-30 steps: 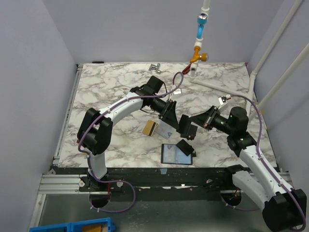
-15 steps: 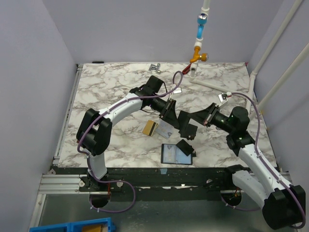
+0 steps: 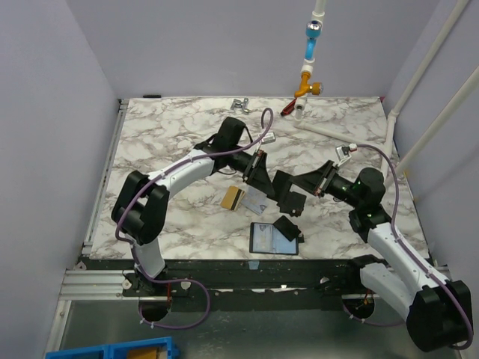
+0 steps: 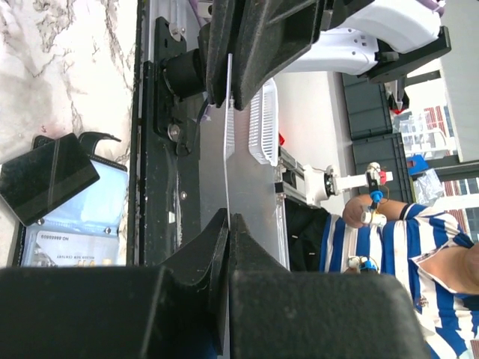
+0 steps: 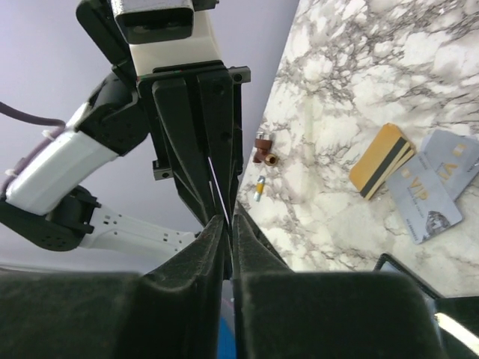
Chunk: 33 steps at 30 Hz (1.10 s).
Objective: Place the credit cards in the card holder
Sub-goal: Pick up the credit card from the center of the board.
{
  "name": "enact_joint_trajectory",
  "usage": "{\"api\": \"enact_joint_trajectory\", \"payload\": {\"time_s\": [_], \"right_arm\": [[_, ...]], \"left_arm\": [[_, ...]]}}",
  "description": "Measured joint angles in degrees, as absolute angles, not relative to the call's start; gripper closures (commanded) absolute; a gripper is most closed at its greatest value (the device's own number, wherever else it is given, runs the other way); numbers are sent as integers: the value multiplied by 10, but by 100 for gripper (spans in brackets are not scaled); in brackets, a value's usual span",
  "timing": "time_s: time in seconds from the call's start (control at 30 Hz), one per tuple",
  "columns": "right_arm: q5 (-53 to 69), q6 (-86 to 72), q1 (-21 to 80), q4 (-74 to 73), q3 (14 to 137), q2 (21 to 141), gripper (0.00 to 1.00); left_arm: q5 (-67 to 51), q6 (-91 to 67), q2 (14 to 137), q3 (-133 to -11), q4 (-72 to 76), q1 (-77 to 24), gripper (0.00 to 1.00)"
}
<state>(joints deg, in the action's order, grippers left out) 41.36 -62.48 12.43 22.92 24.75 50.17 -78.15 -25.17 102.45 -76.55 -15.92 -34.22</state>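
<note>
My two grippers meet tip to tip above the table's middle. A thin black card (image 4: 227,142) stands edge-on between them. The left gripper (image 4: 228,217) (image 3: 268,179) is shut on one end of it. The right gripper (image 5: 228,218) (image 3: 293,179) has its fingers barely parted around the other end. On the marble lie a gold-tan credit card (image 3: 233,197) (image 5: 382,158) with a dark stripe and a grey-blue one (image 3: 258,202) (image 5: 426,198). The card holder (image 3: 268,239) (image 4: 82,224) lies open near the front edge, its bluish lining up.
A small black case (image 3: 288,226) (image 4: 45,176) rests at the card holder's far corner. At the back stand a brass fitting (image 3: 307,86), a metal clip (image 3: 241,103) and a white pipe (image 3: 340,131). The black front rail (image 3: 247,273) borders the table.
The left gripper has closed onto the card that the right gripper was holding up. The right fingers have eased apart a little. The left elbow has shifted slightly outwards.
</note>
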Motion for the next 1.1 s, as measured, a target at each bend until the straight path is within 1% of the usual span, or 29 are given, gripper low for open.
{"api": "enact_joint_trajectory", "payload": {"time_s": [0.07,0.17,0.27,0.43,0.57,0.7,0.83,0.97,1.03,1.1], "right_arm": [[420,-635,124,246,243,508,78],[434,-653,124,280,234,521,75],[445,-675,124,316,226,532,74],[454,-707,124,368,223,539,72],[463,-720,124,394,224,548,70],[467,-725,124,402,225,550,69],[472,-725,124,403,233,552,69],[472,-725,132,402,237,557,69],[471,-724,141,401,242,562,69],[470,-720,154,398,250,566,72]], "left_arm": [[-790,-286,1017,-748,-117,-338,100],[-805,-359,1008,-720,-26,-330,100],[-819,-476,1005,-682,124,-324,100],[-842,-739,1034,-652,437,-322,100],[-849,-861,1060,-652,579,-322,100],[-850,-889,1061,-652,611,-320,100],[-848,-858,1057,-651,572,-320,100],[-843,-783,1039,-651,481,-320,100],[-836,-719,1023,-653,397,-320,100],[-829,-660,1012,-661,322,-320,100]]}}
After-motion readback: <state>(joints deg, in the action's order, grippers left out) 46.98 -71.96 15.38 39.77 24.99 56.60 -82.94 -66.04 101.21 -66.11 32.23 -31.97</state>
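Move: The black card stands in the air between my facing hands, its middle some 3 cm right and 1 cm ahead of my left hand point, level with it; my left fingers are already shut on it. From that hand the open card holder lies about 5 cm back, 2 cm right and 20 cm below, the silver cards 7 cm ahead, 5 cm left, equally low. From my right hand point the card's middle is about 3 cm left and 2 cm back. I open my right fingers to about a third, releasing their pinch on the black card while they stay around its edge. My left hand keeps its grip and lifts the card about 4 cm, tilting some 10 degrees, then eases down slightly. My right hand rises with it by some 3 cm and shifts about 2 cm left, towards my left hand, swinging a little counter-clockwise. ##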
